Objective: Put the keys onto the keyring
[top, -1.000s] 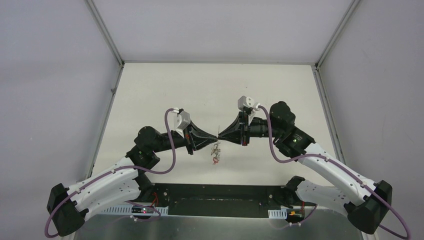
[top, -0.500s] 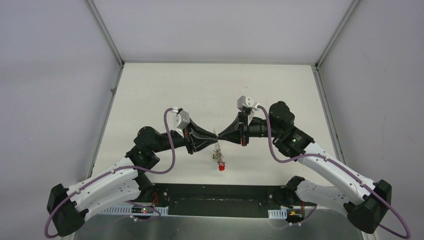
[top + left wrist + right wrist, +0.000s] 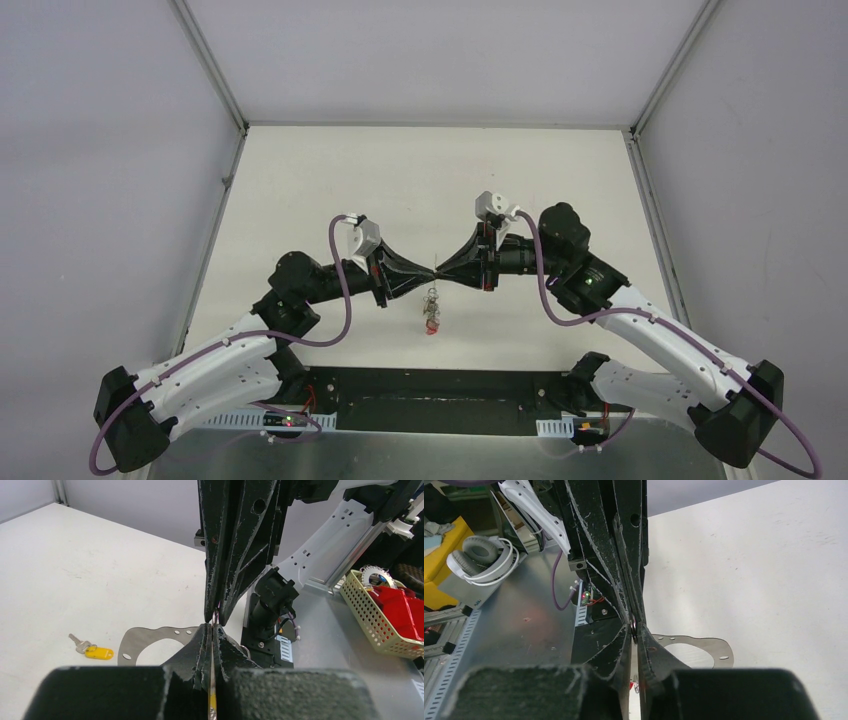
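My left gripper (image 3: 428,274) and right gripper (image 3: 442,274) meet tip to tip above the table's near middle. The left is shut and the right slightly open on the thin grey keyring (image 3: 215,616), which shows edge-on between the tips. In the right wrist view the keyring (image 3: 634,630) is a dark sliver in my right gripper (image 3: 634,633). A small bunch of keys (image 3: 431,308) hangs below the tips, its red tag (image 3: 430,327) lowest. Another key with a yellow tag (image 3: 92,650) lies flat on the table. My left gripper (image 3: 212,628) touches the right gripper's fingers (image 3: 235,555).
A flat grey metal plate with a round hole (image 3: 150,639) is held up between the gripper tips. Off the table stand a mesh basket with red parts (image 3: 372,617) and white headphones (image 3: 479,555). The arms' black base plate (image 3: 430,395) runs along the near edge.
The left jaws opened slightly and shut again; the right jaws opened slightly. The hanging keys swung out to the lower right and have come back under the tips.
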Robot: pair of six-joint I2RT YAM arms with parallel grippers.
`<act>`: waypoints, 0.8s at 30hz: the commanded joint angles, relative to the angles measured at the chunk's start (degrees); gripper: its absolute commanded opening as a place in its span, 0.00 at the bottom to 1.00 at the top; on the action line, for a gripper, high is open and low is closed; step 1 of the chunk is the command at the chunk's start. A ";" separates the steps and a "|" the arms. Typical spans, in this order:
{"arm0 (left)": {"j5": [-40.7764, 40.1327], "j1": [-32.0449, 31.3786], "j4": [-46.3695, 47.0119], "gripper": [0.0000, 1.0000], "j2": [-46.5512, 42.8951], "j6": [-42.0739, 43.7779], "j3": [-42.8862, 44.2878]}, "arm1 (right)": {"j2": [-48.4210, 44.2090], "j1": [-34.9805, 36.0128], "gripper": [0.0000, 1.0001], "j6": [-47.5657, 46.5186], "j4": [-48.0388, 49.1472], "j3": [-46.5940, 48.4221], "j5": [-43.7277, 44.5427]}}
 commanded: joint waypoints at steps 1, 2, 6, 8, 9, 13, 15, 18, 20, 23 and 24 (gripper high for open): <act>-0.81 -0.47 0.26 0.00 -1.16 0.46 2.15 | -1.85 0.28 0.23 1.01 3.60 1.14 1.88; -1.06 -0.52 0.01 0.00 -1.51 0.68 2.06 | -2.09 0.25 0.37 1.54 3.83 1.14 2.62; -1.62 -0.52 -1.75 0.00 -3.31 3.10 2.01 | -3.71 0.25 0.72 4.40 7.43 -0.01 4.56; -1.66 -0.52 -2.99 0.00 -4.39 5.35 2.01 | -4.52 0.17 0.82 5.25 8.78 -0.52 6.17; -1.62 -0.51 -3.73 0.00 -5.03 6.66 2.05 | -4.85 0.16 0.86 5.63 8.89 -0.62 7.26; 0.25 -0.52 -8.46 0.00 -7.72 15.05 2.95 | -5.79 0.17 0.96 7.01 8.68 -0.67 11.82; 2.57 -0.46 -11.15 0.00 -9.06 20.30 3.36 | -6.22 0.21 1.00 7.65 7.57 -0.87 14.24; 5.71 -0.48 -14.54 0.00 -11.13 29.41 3.54 | -6.65 0.16 1.00 7.85 6.16 -1.33 16.34; 7.11 -0.55 -16.60 0.00 -12.61 34.62 3.31 | -6.85 0.16 1.00 8.27 5.43 -1.72 17.28; 6.64 -0.53 -19.33 0.00 -14.67 40.42 2.79 | -6.97 0.13 1.00 8.59 3.60 -1.84 18.39; 6.60 -0.57 -20.30 0.00 -15.24 42.26 2.64 | -6.88 0.16 1.00 8.49 3.11 -1.93 18.75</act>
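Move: The yellow-tagged key still on the table lies about 18 cm ahead of the right hand, 9 cm to its right and 28 cm below; from the left hand it is placed the same, since both sets of fingertips meet on a small key ring at the plate's edge. The metal keyring plate's middle is roughly 6 cm ahead of the right hand, in line with it sideways and 4 cm lower. The small ring at the keyring plate's edge is let go by the right fingers, which open wide as that hand rises about 4 cm, then heads forward and slightly right, away from the plate, swinging clockwise and dipping at the end. The left fingers keep their pinch and draw ring and plate left and back about 4 cm, rolling some 25 degrees with the front side coming up. ##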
